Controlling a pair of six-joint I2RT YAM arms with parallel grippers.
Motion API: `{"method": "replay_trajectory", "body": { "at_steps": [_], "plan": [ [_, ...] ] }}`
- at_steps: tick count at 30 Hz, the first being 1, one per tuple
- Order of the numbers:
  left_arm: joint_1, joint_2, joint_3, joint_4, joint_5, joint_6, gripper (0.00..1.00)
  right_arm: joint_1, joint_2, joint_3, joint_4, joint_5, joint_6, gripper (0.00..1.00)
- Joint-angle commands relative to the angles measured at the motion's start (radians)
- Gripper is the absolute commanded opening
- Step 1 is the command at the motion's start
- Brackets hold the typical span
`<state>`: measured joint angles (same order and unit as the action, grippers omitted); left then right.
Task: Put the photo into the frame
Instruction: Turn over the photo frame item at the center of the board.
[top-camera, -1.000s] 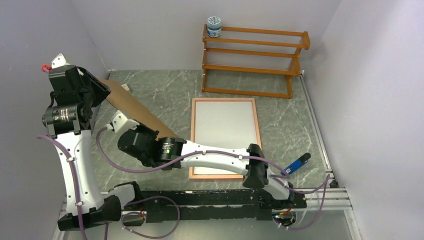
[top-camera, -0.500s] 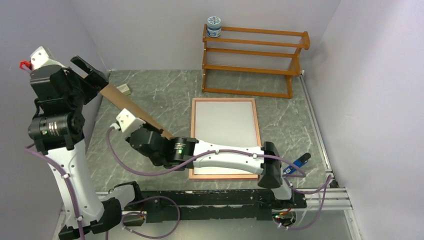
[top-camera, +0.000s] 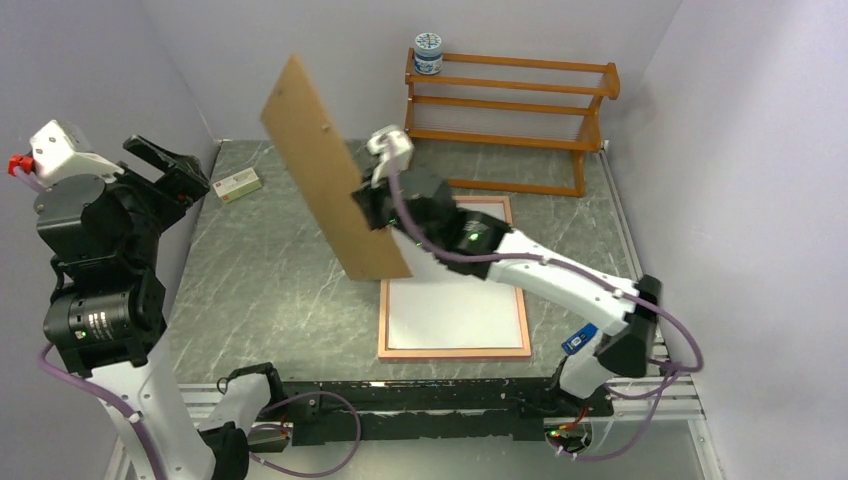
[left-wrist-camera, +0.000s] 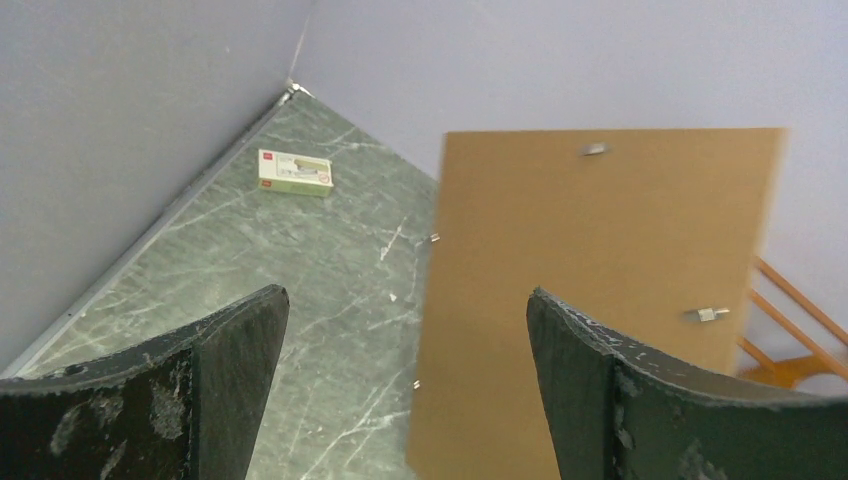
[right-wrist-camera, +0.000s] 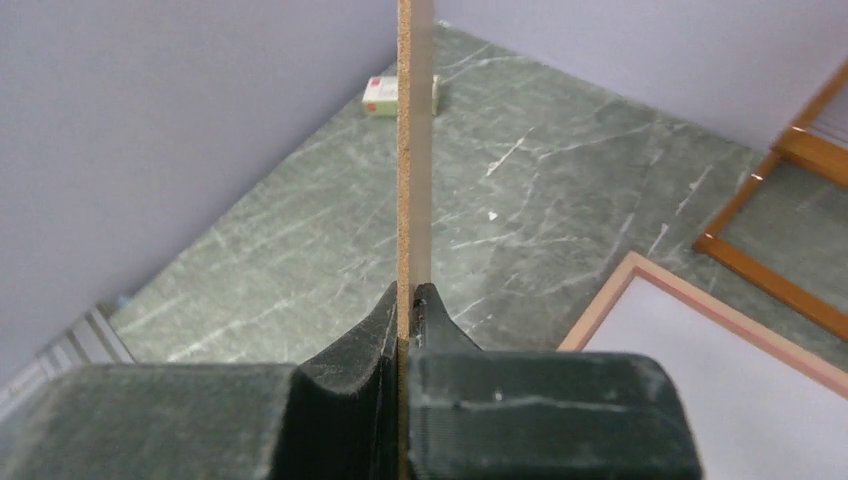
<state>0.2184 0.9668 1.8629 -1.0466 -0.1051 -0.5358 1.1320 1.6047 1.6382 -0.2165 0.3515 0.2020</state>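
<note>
The frame (top-camera: 455, 352) lies flat at the table's middle, pale wooden rim up; its corner (right-wrist-camera: 640, 275) shows in the right wrist view. The photo (top-camera: 455, 310) fills its opening as a plain white sheet (right-wrist-camera: 720, 380), no picture side showing. My right gripper (top-camera: 372, 215) is shut on the right side edge of a brown fibreboard panel (top-camera: 325, 170), holding it upright and tilted above the frame's far left corner. The right wrist view shows the panel edge-on (right-wrist-camera: 405, 150) between the pinched jaws (right-wrist-camera: 408, 300). My left gripper (top-camera: 172, 170) hangs open and empty at the far left, facing the panel (left-wrist-camera: 590, 280).
A small white box (top-camera: 238, 184) lies near the back left wall. An orange-brown wooden rack (top-camera: 505, 110) stands at the back with a jar (top-camera: 428, 53) on its top. A blue tool (top-camera: 580, 338) lies by the right arm's base. Walls close in on three sides.
The left gripper opened and drew back to the left, letting go of the panel. The right arm swung the panel up from the left of the table to upright over the middle.
</note>
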Motion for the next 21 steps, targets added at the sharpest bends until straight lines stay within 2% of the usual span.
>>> {"method": "replay_trajectory", "body": {
  "at_steps": [1, 8, 12, 16, 21],
  "plan": [
    [-0.002, 0.001, -0.092, 0.070, 0.092, -0.003, 0.94, -0.114, -0.205, -0.099, 0.205, -0.200, 0.162, 0.00],
    [-0.002, 0.046, -0.304, 0.228, 0.222, -0.056, 0.94, -0.276, -0.458, -0.380, 0.402, -0.418, 0.237, 0.00],
    [-0.002, 0.137, -0.333, 0.292, 0.277, -0.079, 0.94, -0.328, -0.559, -0.511, 0.554, -0.481, 0.313, 0.00],
    [-0.002, 0.222, -0.324, 0.318, 0.321, -0.104, 0.94, -0.350, -0.634, -0.646, 0.721, -0.468, 0.359, 0.00],
    [-0.002, 0.258, -0.355, 0.402, 0.457, -0.130, 0.94, -0.363, -0.683, -0.756, 0.888, -0.422, 0.404, 0.00]
  ]
}}
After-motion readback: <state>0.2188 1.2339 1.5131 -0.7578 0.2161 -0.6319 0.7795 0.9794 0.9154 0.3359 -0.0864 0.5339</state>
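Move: The right hand grips the brown backboard; the photo frame lies about 16 cm to its right, level fore-and-aft and some 35 cm below, and the wooden rack some 31 cm ahead, 26 cm right, 22 cm lower. From the empty left hand the backboard's middle is roughly 15 cm ahead, 20 cm right, 10 cm lower; the green box about 34 cm ahead, 8 cm left, 47 cm below. Right hand swings the gripped backboard 15 cm right, rolling 30 degrees; open left hand reaches forward and down. ##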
